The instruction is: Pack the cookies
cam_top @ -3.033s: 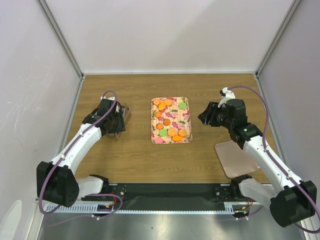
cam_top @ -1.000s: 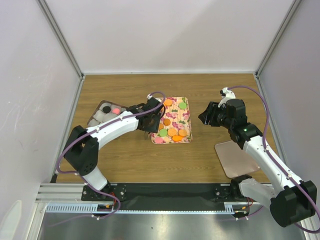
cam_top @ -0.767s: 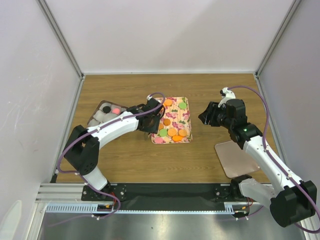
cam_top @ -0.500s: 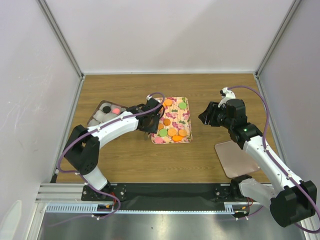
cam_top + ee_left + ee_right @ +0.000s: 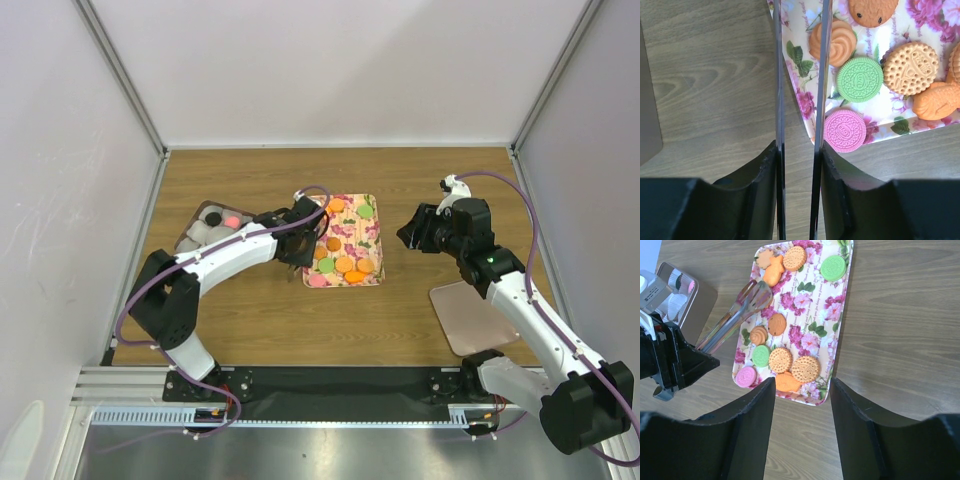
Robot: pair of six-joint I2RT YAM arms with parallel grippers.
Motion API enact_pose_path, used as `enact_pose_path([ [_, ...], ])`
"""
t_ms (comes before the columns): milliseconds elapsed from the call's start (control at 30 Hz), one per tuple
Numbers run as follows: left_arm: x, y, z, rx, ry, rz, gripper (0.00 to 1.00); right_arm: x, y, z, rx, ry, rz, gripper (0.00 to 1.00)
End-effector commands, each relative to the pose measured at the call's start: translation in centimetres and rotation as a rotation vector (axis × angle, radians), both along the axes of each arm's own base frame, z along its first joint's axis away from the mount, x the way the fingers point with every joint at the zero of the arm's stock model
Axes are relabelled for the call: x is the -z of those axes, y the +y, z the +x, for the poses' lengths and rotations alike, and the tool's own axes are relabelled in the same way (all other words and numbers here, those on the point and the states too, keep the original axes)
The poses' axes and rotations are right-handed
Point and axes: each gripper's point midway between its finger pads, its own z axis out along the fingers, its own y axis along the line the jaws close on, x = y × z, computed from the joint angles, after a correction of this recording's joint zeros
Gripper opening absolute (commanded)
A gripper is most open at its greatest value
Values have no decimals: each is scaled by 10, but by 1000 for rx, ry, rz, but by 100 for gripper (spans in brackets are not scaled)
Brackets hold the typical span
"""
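The cookies (image 5: 343, 264) lie on a floral tray (image 5: 372, 232) in the middle of the table: orange, green and pink ones. In the left wrist view a pink cookie (image 5: 845, 131), a green one (image 5: 859, 79) and an orange swirl (image 5: 833, 43) sit near the tray's left edge. My left gripper (image 5: 298, 246) (image 5: 797, 150) is shut on a pair of clear tongs (image 5: 735, 315), whose two thin arms (image 5: 824, 75) straddle that edge. I see nothing between the tongs' tips (image 5: 758, 292), which hover over the tray. My right gripper (image 5: 412, 232) (image 5: 802, 385) hangs open and empty right of the tray.
A metal box (image 5: 205, 204) with white paper cups (image 5: 677, 302), a black cookie (image 5: 213, 217) and a pink one (image 5: 232, 220) stands left of the tray. A flat lid (image 5: 478, 318) lies at the near right. Walls close in the table on three sides.
My left arm has swung from over the box at the left across to the tray's left edge, with the tongs. Over the last second it barely moves. The right arm stays still.
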Motion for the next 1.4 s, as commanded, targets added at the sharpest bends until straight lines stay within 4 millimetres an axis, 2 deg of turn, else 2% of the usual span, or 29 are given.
enact_pose_path([
  [0, -26, 3, 7, 0, -63, -21, 38, -15, 1, 3, -1, -53, 6, 53],
  [167, -46, 4, 6, 1, -100, -43, 37, -15, 0, 3, 1, -53, 7, 53],
  [400, -63, 8, 1, 2, -134, -71, 37, -15, 0, 3, 0, -52, 8, 53],
  [533, -71, 14, -1, -11, -153, -70, 38, -15, 1, 3, -3, -52, 9, 53],
  [633, -80, 28, -3, -42, -170, -64, 38, -14, 2, 3, -5, -49, 11, 53],
  [733, -86, 51, -5, -96, -183, -63, 38, -15, 3, 3, -9, -49, 16, 53],
  [833, -83, 82, -7, -171, -174, -61, 38, -14, 5, 2, -17, -47, 21, 53],
  [867, -89, 99, -7, -220, -193, -73, 38, -13, 5, 2, -19, -44, 23, 53],
  [1033, -79, 156, -18, -354, -177, -36, 40, -13, 10, 2, -38, -39, 39, 53],
  [1067, -78, 172, -18, -403, -176, -31, 40, -13, 10, 1, -41, -39, 39, 53],
  [1167, -74, 200, -24, -477, -169, -21, 41, -14, 11, 1, -44, -40, 45, 53],
  [1367, -59, 229, -27, -558, -126, 4, 40, -15, 11, 1, -46, -39, 47, 53],
])
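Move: The left gripper holds the tongs, with an orange cookie at their tips about 9 cm ahead, 4 cm right and 7 cm below. The box, the place to reach, is about 20 cm left, 7 cm ahead and 6 cm lower. The tray's middle is about 11 cm right and 5 cm ahead, the pink cookie 5 cm right and 4 cm back. From the right hand the box is some 50 cm left, 6 cm ahead and 18 cm down. Raise the left gripper about 5 cm with the tongs still pinching the orange cookie, to lift it off the tray, then, rising a little more, sweep some 22 cm left to the box. Turn the hand roughly 30 degrees counter-clockwise on the way, and finish by easing slightly back and sinking a couple of centimetres, grip on the tongs unchanged. ##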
